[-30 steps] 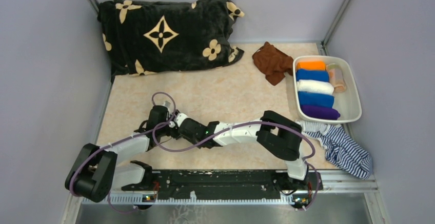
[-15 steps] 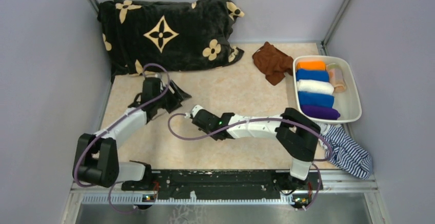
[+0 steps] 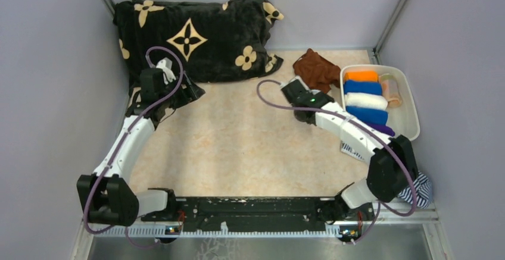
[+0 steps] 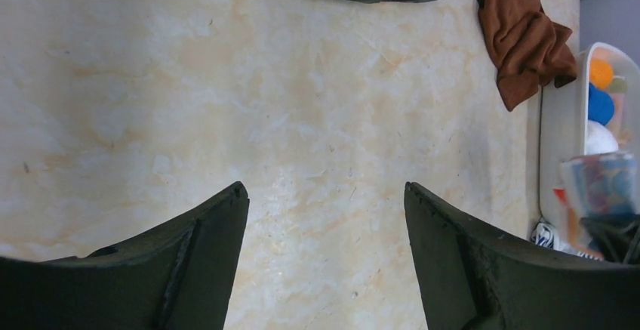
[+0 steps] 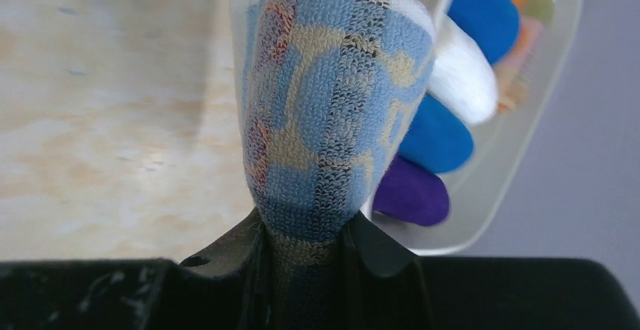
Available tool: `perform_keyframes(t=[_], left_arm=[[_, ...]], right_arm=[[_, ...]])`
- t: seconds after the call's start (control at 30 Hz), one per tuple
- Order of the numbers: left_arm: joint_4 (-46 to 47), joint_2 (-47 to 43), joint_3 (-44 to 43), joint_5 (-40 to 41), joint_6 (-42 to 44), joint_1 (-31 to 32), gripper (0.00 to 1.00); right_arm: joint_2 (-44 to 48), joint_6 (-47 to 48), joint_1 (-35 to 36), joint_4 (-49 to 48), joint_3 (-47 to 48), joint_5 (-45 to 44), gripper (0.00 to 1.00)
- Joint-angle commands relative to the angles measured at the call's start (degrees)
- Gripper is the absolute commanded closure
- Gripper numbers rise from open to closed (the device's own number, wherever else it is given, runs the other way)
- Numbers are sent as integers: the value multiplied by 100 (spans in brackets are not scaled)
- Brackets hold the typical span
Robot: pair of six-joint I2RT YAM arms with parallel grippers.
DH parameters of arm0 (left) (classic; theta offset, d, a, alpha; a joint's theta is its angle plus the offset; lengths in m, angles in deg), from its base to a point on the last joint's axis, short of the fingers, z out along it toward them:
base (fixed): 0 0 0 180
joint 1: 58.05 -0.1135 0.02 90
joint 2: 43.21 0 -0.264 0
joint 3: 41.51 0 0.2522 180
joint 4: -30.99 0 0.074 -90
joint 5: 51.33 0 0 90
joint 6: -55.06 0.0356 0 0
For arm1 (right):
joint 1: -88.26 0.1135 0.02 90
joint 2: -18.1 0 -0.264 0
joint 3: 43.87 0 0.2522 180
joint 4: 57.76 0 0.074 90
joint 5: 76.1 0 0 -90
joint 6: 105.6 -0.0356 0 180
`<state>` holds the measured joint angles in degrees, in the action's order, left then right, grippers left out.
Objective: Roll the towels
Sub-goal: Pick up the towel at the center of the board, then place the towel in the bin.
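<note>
My right gripper (image 5: 306, 220) is shut on a rolled pale blue printed towel (image 5: 332, 81) with red and beige marks. The roll stands up out of the jaws, just left of the white tray (image 5: 558, 43). From above, the right gripper (image 3: 290, 87) sits between the brown towel (image 3: 314, 69) and the tray (image 3: 411, 123). The tray holds plain rolls (image 3: 364, 100) in orange, blue, white and purple. My left gripper (image 4: 324, 190) is open over bare table with nothing between its fingers, and it hangs at the back left (image 3: 189, 90) by the blanket's edge. The crumpled brown towel (image 4: 524, 35) lies unrolled.
The big black blanket with beige flowers (image 3: 190, 37) fills the back left corner. A navy-and-white striped cloth (image 3: 417, 185) lies at the near right, partly under the right arm. Grey walls close in both sides and the back.
Both arms left the table's middle. The left swung to the back left and opened its jaws. The right closed on the printed roll and carried it to the tray's side.
</note>
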<state>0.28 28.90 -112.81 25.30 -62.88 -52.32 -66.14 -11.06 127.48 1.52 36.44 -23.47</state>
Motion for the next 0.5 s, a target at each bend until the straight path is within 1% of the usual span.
perform_keyframes(t=[0.0,0.17,0.2,0.37,0.47], left_arm=[[-135,-510,-64,-57,720,-16,19],[-101,-714,131,21,959,59,15],[-136,-682,121,30,1003,112,15],[-122,-550,234,-287,991,277,14],[-81,-550,302,-408,958,287,14]], right_arm=[[614,661,-1022,373,354,-446,100],[792,1530,-2432,-102,400,-310,100],[769,1679,-2827,-221,411,-304,100],[549,2362,-4240,-1094,311,-154,100],[431,2986,-4910,-1685,146,-8,100]])
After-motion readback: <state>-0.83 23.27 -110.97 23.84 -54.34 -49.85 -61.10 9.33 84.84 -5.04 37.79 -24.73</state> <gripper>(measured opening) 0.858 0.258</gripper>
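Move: The right hand already holds the rolled patterned towel, about 14 cm above the board. The white bin's middle lies some 26 cm to its right, about 5 cm farther out and 10 cm below. In the bin, the white roll is some 22 cm right and 7 cm ahead, the purple roll 21 cm right and 3 cm back. From the left hand, the bin is some 58 cm right, 2 cm back and 16 cm lower. Keeping its pinch on the rolled towel, the right hand sweeps fast to the right, about 25 cm and still going, off the open board and in over the white bin, rising some 5 cm and swinging its fingers roughly 30 degrees clockwise on the way. The empty left hand stays open well clear on its own side, rising slightly, then sinking again while easing back a couple of centimetres. ##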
